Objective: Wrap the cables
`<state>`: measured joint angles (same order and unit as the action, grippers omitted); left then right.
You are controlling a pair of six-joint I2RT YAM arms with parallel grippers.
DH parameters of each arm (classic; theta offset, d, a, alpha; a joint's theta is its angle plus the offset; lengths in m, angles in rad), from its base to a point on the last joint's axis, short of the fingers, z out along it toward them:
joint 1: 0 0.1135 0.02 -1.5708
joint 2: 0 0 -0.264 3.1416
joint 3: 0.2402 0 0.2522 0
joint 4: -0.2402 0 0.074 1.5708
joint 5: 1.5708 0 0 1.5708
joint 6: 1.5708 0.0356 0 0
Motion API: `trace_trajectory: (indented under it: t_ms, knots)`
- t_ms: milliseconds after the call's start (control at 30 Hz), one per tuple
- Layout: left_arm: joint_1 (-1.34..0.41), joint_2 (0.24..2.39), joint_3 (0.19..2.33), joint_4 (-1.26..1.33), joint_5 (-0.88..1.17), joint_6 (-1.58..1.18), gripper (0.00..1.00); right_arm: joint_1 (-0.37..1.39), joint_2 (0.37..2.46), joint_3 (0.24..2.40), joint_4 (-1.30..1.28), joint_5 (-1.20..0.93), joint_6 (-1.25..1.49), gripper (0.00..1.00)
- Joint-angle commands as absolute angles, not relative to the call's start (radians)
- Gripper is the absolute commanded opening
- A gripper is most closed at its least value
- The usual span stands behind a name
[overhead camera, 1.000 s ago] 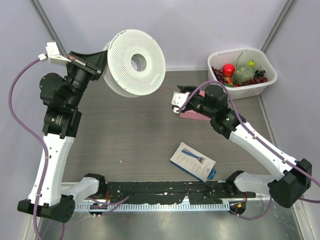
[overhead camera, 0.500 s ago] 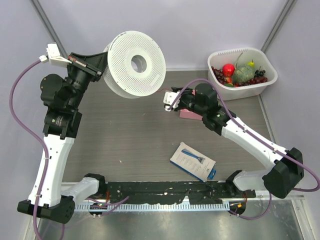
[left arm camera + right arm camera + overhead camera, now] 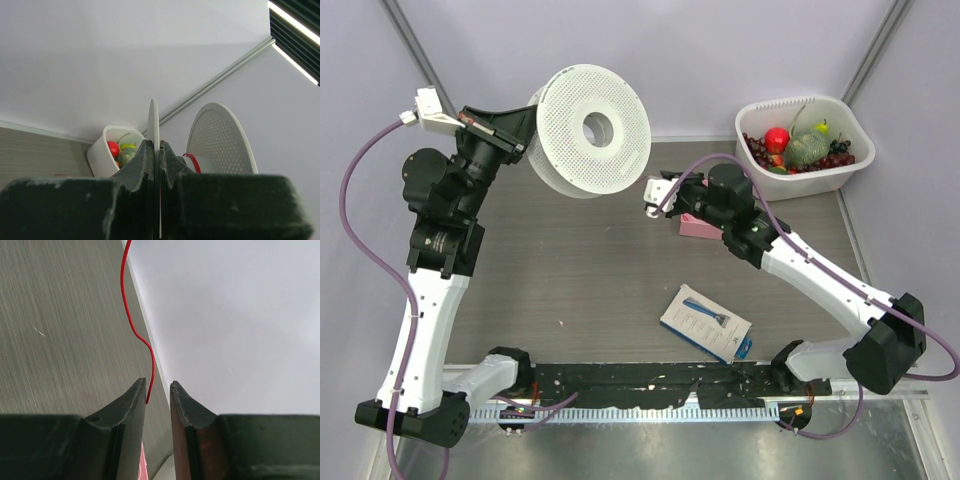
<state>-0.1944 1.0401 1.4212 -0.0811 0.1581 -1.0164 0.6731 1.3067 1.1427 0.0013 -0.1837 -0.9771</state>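
Observation:
My left gripper (image 3: 523, 128) is shut on one flange of a white perforated spool (image 3: 592, 130) and holds it up at the back left. In the left wrist view the flange stands edge-on between my closed jaws (image 3: 154, 146). The spool's other flange (image 3: 220, 137) is to the right, with red wire (image 3: 192, 160) wound on the hub. My right gripper (image 3: 654, 198) is just right of the spool, well above the table. In the right wrist view its jaws (image 3: 158, 386) stand slightly apart. The thin red wire (image 3: 131, 325) snakes down along the table's back edge. Its end lies in the gap against the left finger (image 3: 135, 396), unclamped.
A white basket (image 3: 850, 125) of fruit stands at the back right and also shows in the left wrist view (image 3: 100, 150). A pink block (image 3: 696, 230) lies under the right arm. A blue and white packet (image 3: 706, 322) lies nearer. A black strip (image 3: 650, 385) runs along the near edge.
My right arm has swung left and a little back, bringing its gripper closer to the spool. The left arm and the spool have barely moved.

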Motion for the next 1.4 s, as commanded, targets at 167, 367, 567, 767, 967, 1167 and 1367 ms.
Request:
trace_trajectory:
  t_ms: [167, 367, 567, 767, 967, 1167, 1367]
  knots:
    - [-0.190, 1.015, 1.434, 0.002, 0.153, -1.032, 0.00, 0.678, 1.330, 1.192, 0.043, -0.166, -0.971, 0.31]
    - [-0.190, 1.020, 1.437, 0.003, 0.155, -1.034, 0.00, 0.678, 1.331, 1.201, 0.040, -0.166, -0.963, 0.27]
    - [-0.190, 1.022, 1.436, 0.003, 0.156, -1.045, 0.00, 0.680, 1.339, 1.201, 0.037, -0.161, -0.963, 0.26]
    - [-0.192, 1.022, 1.436, 0.003, 0.160, -1.048, 0.00, 0.678, 1.345, 1.203, 0.040, -0.156, -0.969, 0.26]
    - [-0.190, 1.023, 1.436, 0.003, 0.166, -1.051, 0.00, 0.680, 1.356, 1.209, 0.038, -0.161, -0.979, 0.25]
    - [-0.190, 1.025, 1.433, 0.003, 0.164, -1.055, 0.00, 0.680, 1.365, 1.218, 0.037, -0.164, -0.979, 0.16]
    - [-0.192, 1.026, 1.434, 0.003, 0.163, -1.057, 0.00, 0.678, 1.370, 1.216, 0.026, -0.170, -0.976, 0.01]
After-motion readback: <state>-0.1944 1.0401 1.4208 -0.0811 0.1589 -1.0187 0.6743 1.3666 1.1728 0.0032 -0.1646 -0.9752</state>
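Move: The red cable already runs between the right hand's half-open fingers, about 1 cm back and 1 cm left of the hand point, level with it. The white spool hangs roughly 16 cm to this hand's left, neither ahead nor back, some 20 cm higher; the pink box lies about 9 cm ahead, 11 cm right and 28 cm below. From the left hand, that stretch of cable is some 25 cm right, 1 cm ahead and 21 cm below. Pinching the red cable between its fingertips, the right hand closes from about a third open to nearly shut, most of it in a late squeeze. Meanwhile it creeps only about 1.5 cm, forward and down with brief upward easings, barely turning. The left hand stays put and keeps its grip on the spool's flange, high up. ##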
